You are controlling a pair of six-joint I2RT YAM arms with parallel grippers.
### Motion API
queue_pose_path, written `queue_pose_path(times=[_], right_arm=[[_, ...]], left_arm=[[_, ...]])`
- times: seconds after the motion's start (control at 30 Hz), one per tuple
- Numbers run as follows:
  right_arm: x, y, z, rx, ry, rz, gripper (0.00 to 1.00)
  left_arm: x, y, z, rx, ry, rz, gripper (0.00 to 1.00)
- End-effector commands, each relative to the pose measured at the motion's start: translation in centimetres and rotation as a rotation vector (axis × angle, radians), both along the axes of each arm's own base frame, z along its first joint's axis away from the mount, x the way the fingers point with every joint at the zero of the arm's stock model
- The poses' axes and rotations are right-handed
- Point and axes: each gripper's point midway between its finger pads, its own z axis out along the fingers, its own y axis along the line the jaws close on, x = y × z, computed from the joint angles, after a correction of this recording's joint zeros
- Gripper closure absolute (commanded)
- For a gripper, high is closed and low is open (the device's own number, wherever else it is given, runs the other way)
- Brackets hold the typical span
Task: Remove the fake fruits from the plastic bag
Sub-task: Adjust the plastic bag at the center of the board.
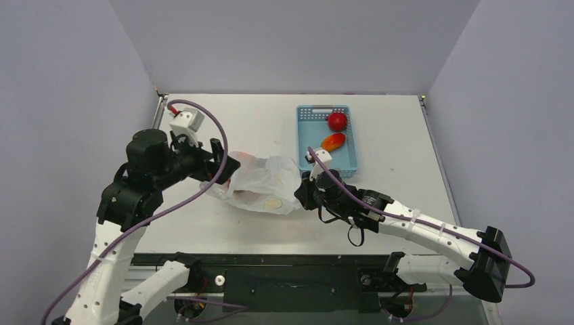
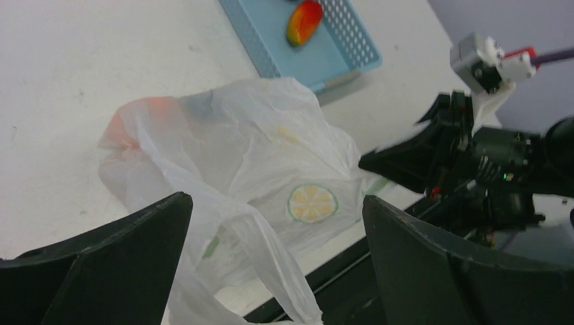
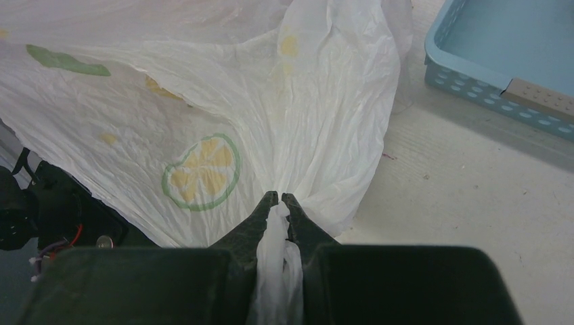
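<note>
The plastic bag (image 1: 267, 183) lies crumpled on the table, white with citrus-slice prints. My right gripper (image 1: 302, 191) is shut on a bunched strip of the bag's right end, seen clearly in the right wrist view (image 3: 279, 198). My left gripper (image 1: 228, 164) is open at the bag's left end. In the left wrist view its gripper (image 2: 274, 203) straddles the bag (image 2: 257, 156), with a twisted handle running between the fingers. An orange-red blur (image 2: 125, 128) and a darker patch (image 2: 200, 105) show through the film. The only fruit outside the bag lies in the blue basket.
A blue basket (image 1: 308, 145) stands behind the bag at the right and holds a round red pomegranate (image 1: 337, 121) and a red-orange mango (image 1: 332, 141). The basket also shows in the left wrist view (image 2: 325, 64) and the right wrist view (image 3: 501, 61). The table's front edge is close to the bag.
</note>
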Motion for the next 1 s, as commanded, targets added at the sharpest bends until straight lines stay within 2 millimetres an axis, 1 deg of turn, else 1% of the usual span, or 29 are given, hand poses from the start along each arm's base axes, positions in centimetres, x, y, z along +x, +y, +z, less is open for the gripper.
queue_pose_path(times=[0.0, 0.1, 0.13, 0.17, 0.2, 0.23, 0.27, 0.33, 0.37, 0.4, 0.47, 0.5, 0.53, 0.6, 0.67, 0.7, 0.77, 0.83, 0.87, 0.9, 0.93, 0.97], right_arm=[[0.3, 0.4, 0.6, 0.038, -0.02, -0.019, 1.0], [0.3, 0.4, 0.8, 0.048, -0.022, -0.024, 1.0], [0.3, 0.3, 0.8, 0.05, -0.023, -0.027, 1.0], [0.3, 0.3, 0.9, 0.051, -0.024, -0.029, 1.0], [0.2, 0.3, 0.9, 0.053, -0.026, -0.028, 1.0], [0.2, 0.3, 0.9, 0.054, -0.026, -0.028, 1.0], [0.2, 0.3, 0.9, 0.053, -0.026, -0.027, 1.0], [0.2, 0.3, 0.8, 0.05, -0.025, -0.024, 1.0], [0.1, 0.3, 0.9, 0.049, -0.026, -0.024, 1.0], [0.1, 0.3, 0.9, 0.05, -0.026, -0.023, 1.0], [0.2, 0.2, 0.9, 0.048, -0.027, -0.024, 1.0], [0.2, 0.3, 1.0, 0.049, -0.029, -0.025, 1.0], [0.2, 0.3, 1.0, 0.048, -0.03, -0.023, 1.0], [0.1, 0.5, 1.2, 0.053, -0.033, -0.023, 1.0], [0.1, 0.7, 1.5, 0.059, -0.037, -0.021, 1.0], [0.2, 0.7, 1.6, 0.062, -0.038, -0.021, 1.0], [0.2, 0.8, 1.7, 0.064, -0.038, -0.023, 1.0], [0.2, 0.8, 1.6, 0.062, -0.039, -0.024, 1.0], [0.2, 0.8, 1.5, 0.059, -0.038, -0.024, 1.0], [0.2, 0.7, 1.4, 0.057, -0.038, -0.024, 1.0], [0.1, 0.7, 1.3, 0.054, -0.036, -0.024, 1.0], [0.1, 0.7, 1.2, 0.052, -0.038, -0.023, 1.0]], left_arm=[[-0.6, -0.2, -2.6, 0.262, 0.045, 0.016, 0.03], [-1.0, -1.4, -5.6, 0.423, 0.092, 0.027, 0.06], [-1.5, -1.8, -6.2, 0.446, 0.101, 0.015, 0.06], [-1.3, -1.5, -7.0, 0.483, 0.11, 0.04, 0.1], [-1.5, -1.7, -7.3, 0.491, 0.114, 0.043, 0.12], [-1.2, -1.2, -7.8, 0.513, 0.116, 0.075, 0.16], [-1.1, -1.1, -8.0, 0.511, 0.122, 0.096, 0.18], [-1.0, -0.9, -8.4, 0.515, 0.126, 0.121, 0.31], [-0.9, -0.8, -8.7, 0.519, 0.131, 0.13, 0.36], [-0.9, -0.9, -8.9, 0.513, 0.136, 0.136, 0.46], [-0.9, -0.9, -9.3, 0.51, 0.148, 0.143, 0.53], [-0.8, -0.8, -9.4, 0.513, 0.152, 0.153, 0.53], [-0.9, -0.6, -9.6, 0.518, 0.161, 0.166, 0.43], [-1.0, -0.5, -9.9, 0.523, 0.174, 0.174, 0.29], [-1.1, -0.2, -10.4, 0.53, 0.19, 0.185, 0.24], [-1.3, -0.1, -10.6, 0.536, 0.197, 0.187, 0.24], [-1.5, 0.1, -11.2, 0.55, 0.213, 0.187, 0.27], [-1.7, 0.4, -11.9, 0.565, 0.226, 0.187, 0.35], [-1.8, 0.6, -12.2, 0.575, 0.231, 0.195, 0.43], [-1.8, 0.8, -12.3, 0.579, 0.23, 0.2, 0.48], [-1.9, 1.0, -12.3, 0.577, 0.228, 0.211, 0.6], [-1.8, 1.1, -12.2, 0.575, 0.226, 0.22, 0.67]])
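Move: Some 14 cm below the open left hand, about 3 cm back and 2 cm to its left, lies the bag's left end. From this hand the bag's middle is about 9 cm right, level in reach and 22 cm down; the blue basket is some 25 cm ahead, 28 cm right and 32 cm lower. For the right hand, already gripping the bag's other end, that left end is about 20 cm left, 1 cm ahead and 2 cm higher. Sinking about 13 cm onto the bag's left end, the left hand first swings 4 to 5 cm right, then eases back left, rolling some 30 degrees left side up and tipping down a little. Its fingers draw in to half open around the loose strip, widen partway, then narrow again without shutting. The right hand stays put, keeping its pinch. ##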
